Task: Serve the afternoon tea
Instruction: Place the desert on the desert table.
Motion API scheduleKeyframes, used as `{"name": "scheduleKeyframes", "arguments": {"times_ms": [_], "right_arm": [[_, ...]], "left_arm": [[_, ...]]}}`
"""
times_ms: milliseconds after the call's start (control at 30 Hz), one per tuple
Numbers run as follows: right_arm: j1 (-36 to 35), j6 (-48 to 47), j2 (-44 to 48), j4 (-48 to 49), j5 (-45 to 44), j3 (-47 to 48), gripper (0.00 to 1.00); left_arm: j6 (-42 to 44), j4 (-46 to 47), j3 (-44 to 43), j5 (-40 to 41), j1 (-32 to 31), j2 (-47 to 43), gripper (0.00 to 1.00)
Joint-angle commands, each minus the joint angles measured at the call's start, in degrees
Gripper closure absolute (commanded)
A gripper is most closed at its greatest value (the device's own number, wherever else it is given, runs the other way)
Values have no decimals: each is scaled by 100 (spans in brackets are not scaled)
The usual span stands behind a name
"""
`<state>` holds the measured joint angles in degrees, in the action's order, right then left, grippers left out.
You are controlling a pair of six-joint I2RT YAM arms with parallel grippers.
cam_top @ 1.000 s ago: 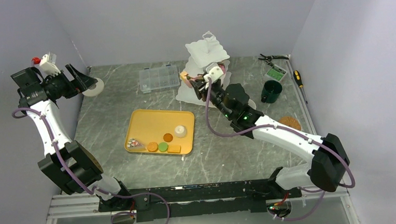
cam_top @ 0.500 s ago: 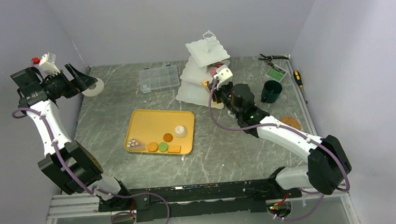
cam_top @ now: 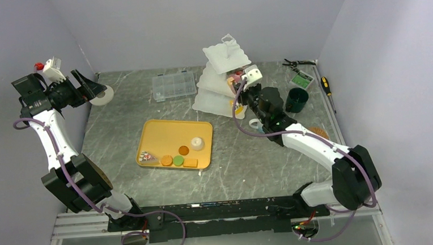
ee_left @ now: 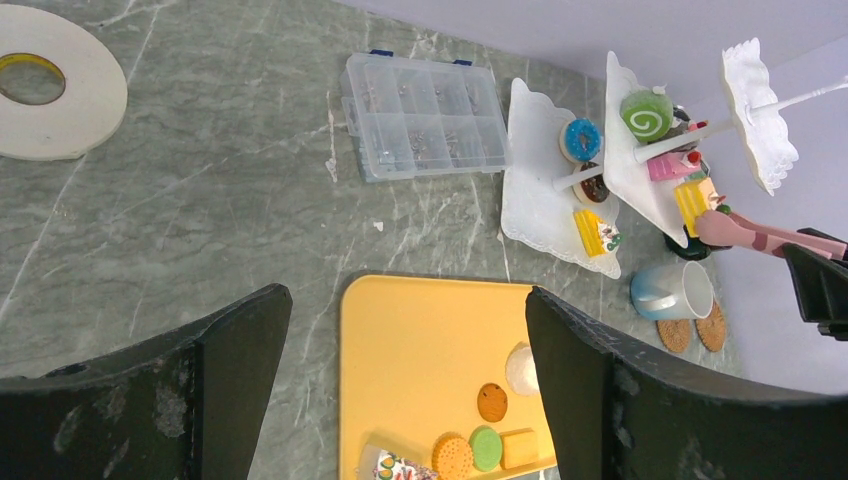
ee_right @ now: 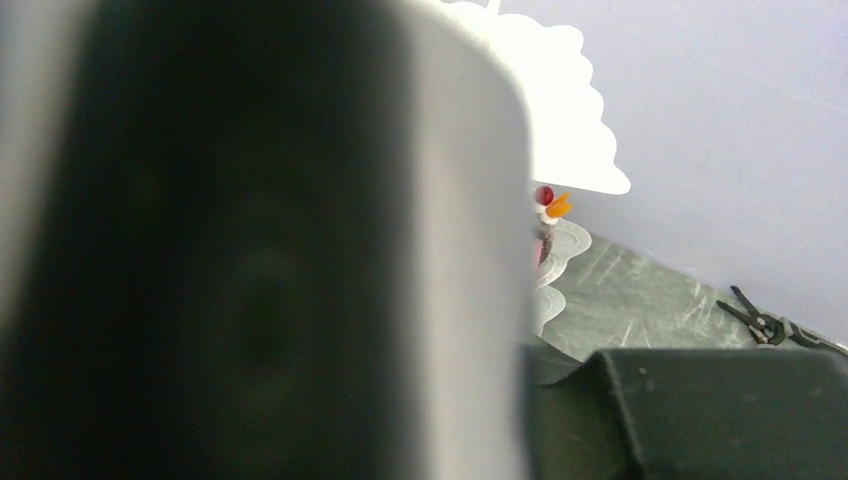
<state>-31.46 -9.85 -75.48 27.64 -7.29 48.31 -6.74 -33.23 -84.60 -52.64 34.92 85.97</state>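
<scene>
The white three-tier stand (cam_top: 215, 97) at the back holds several pastries, among them a blue donut (ee_left: 581, 138) and a green roll (ee_left: 647, 113). My right gripper (cam_top: 241, 92) is at the stand's right side, shut on the pink tongs (ee_left: 750, 232), whose tips lie beside a yellow cake (ee_left: 693, 200). A blurred dark shape fills most of the right wrist view. The yellow tray (cam_top: 164, 134) carries several pastries, including a white one (cam_top: 197, 143). The light-blue mug (cam_top: 256, 124), the dark-green mug (cam_top: 296, 99) and a cork coaster (cam_top: 317, 133) stand on the right. My left gripper (cam_top: 90, 87) hangs open, high at the far left.
A clear compartment box (cam_top: 173, 85) lies behind the tray and a tape roll (cam_top: 103, 95) at the back left. Pliers (cam_top: 298, 63), a screwdriver (cam_top: 326, 85) and a small green item (cam_top: 301, 80) sit at the back right. Walls close three sides.
My right arm has swung rightward with the tongs, from the stand's front to its right side. The left arm has not moved.
</scene>
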Motion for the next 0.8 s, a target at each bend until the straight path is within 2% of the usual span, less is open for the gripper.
{"name": "scheduleKeyframes", "arguments": {"times_ms": [0,267,533,767], "right_arm": [[74,146,-238,736,195,96,64],[109,241,-554,965,245,179,58],[157,190,-401,921,236,142,37],[81,384,197,572,614,77,33]], "left_arm": [[-29,190,-27,-146,34,-54,7],[-14,155,-49,-151,34,-80,7],[-22,167,-49,-134,37,-81,7],[-40,168,-107,-157,40,-77,7]]}}
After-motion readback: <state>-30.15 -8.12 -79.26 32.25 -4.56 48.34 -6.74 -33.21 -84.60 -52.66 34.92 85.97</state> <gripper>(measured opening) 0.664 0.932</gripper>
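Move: On the middle tier of the dessert stand, the near edge spot where the yellow cake in the tongs is bound lies about 8 cm ahead, 4 cm left and 3 cm below the right hand. The strawberry cake is 4 cm beyond that spot and 2 cm right of it; another yellow cake sits on the lower tier, 6 cm ahead, 1 cm left and 14 cm below the hand. From the left hand the spot is roughly 46 cm right, 6 cm ahead and 5 cm lower. Lowering the yellow cake in the pink tongs onto the middle tier, the right hand sinks about 2.5 cm while easing some 1.5 cm forward, its wrist nearly unturned. Once down, the fingers open from under half to about two-thirds, letting the tongs' jaws spread and let go of the cake; the hand then begins to rise a little, with the tongs still between its fingers. ##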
